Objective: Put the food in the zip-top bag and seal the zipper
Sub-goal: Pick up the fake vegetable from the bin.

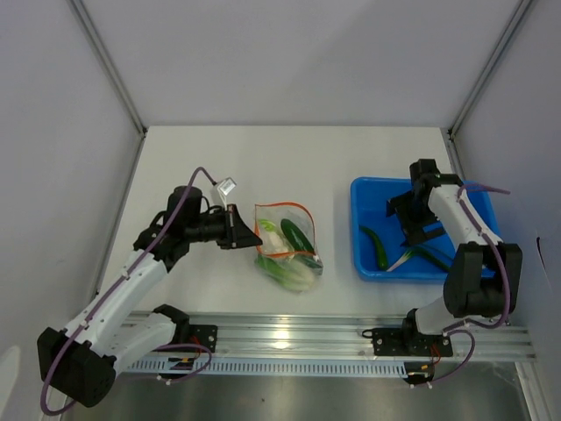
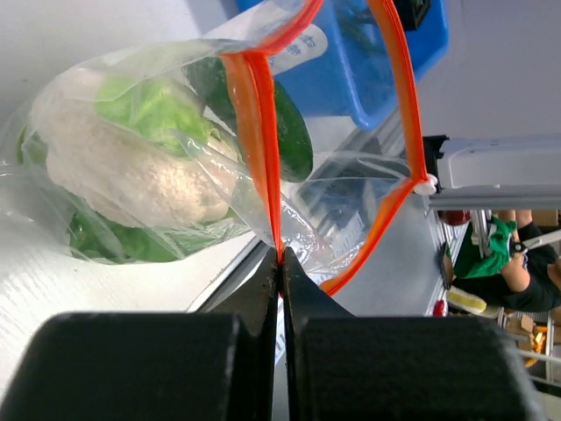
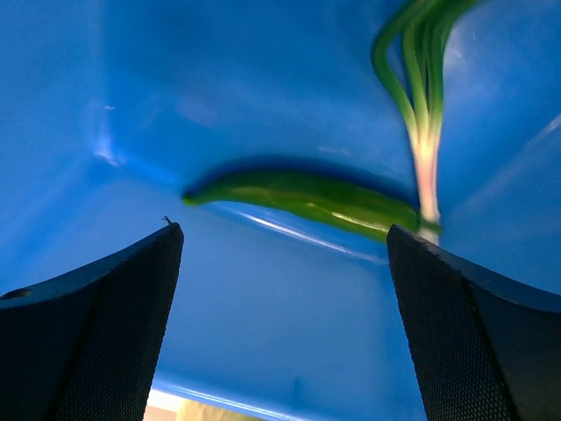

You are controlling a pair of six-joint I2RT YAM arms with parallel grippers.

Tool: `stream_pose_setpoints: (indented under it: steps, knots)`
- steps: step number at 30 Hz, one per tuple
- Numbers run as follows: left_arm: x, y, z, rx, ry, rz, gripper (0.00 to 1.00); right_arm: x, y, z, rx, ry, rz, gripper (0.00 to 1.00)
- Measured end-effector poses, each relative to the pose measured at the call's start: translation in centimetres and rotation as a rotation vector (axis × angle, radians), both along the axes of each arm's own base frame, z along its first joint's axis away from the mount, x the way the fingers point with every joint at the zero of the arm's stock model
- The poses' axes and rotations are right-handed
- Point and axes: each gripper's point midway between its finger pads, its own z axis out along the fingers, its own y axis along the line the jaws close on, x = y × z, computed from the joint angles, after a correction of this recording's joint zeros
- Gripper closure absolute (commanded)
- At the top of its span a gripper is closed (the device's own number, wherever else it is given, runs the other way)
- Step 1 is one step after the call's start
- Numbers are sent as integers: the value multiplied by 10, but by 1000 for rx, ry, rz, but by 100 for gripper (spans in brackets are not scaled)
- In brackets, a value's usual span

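The clear zip-top bag (image 1: 287,250) lies on the white table, its mouth held open in a loop by the orange-red zipper (image 1: 282,230). Inside it are pale and leafy green food (image 2: 149,167) and a dark long piece (image 2: 294,140). My left gripper (image 1: 247,231) is shut on the zipper (image 2: 259,132) at the mouth's left corner, its jaws (image 2: 280,256) pressed together on the strip. My right gripper (image 1: 414,230) hangs open inside the blue bin, above a long green pepper (image 3: 307,197) and a green onion (image 3: 421,114). Nothing is between its fingers (image 3: 282,230).
The blue rectangular bin (image 1: 368,189) stands at the right, holding the pepper (image 1: 375,247) and onion (image 1: 422,257). A metal rail (image 1: 289,333) runs along the near edge. White walls close in the table on three sides.
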Motion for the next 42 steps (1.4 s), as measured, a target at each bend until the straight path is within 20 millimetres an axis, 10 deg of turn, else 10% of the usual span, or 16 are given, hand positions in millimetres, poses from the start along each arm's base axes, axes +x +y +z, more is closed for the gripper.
stream_pose_setpoints:
  steps: [15,29,42]
  knots:
    - [48,0,41,119,79,65,99,16,26,-11,118,55,-42,5]
    - [67,13,23,161,164,127,99,-23,-63,-36,-57,225,36,1]
    - [70,18,23,163,162,139,99,-46,-64,-77,-45,270,111,7]
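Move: The spring onion on the bin floor has its middle about 5 cm back and 5 cm to the right of my open right hand, some 9 cm below. At the same depth, the green pepper lies roughly 4 cm back and 7 cm to the left. The middle of the bin's near wall is about 12 cm back and 6 cm right, 6 cm down. From my left hand, the spring onion is some 45 cm right, 4 cm ahead and 19 cm below. After easing a couple of centimetres forward and left, I turn my right hand back and sweep it about 9 cm right and 6 cm back, sinking some 7 cm over the spring onion's leaves, fingers wide open and tips swinging about 15 degrees towards my base. My left hand, still pinching the bag's rim, carries it about 7 cm forward, slightly up and left. ##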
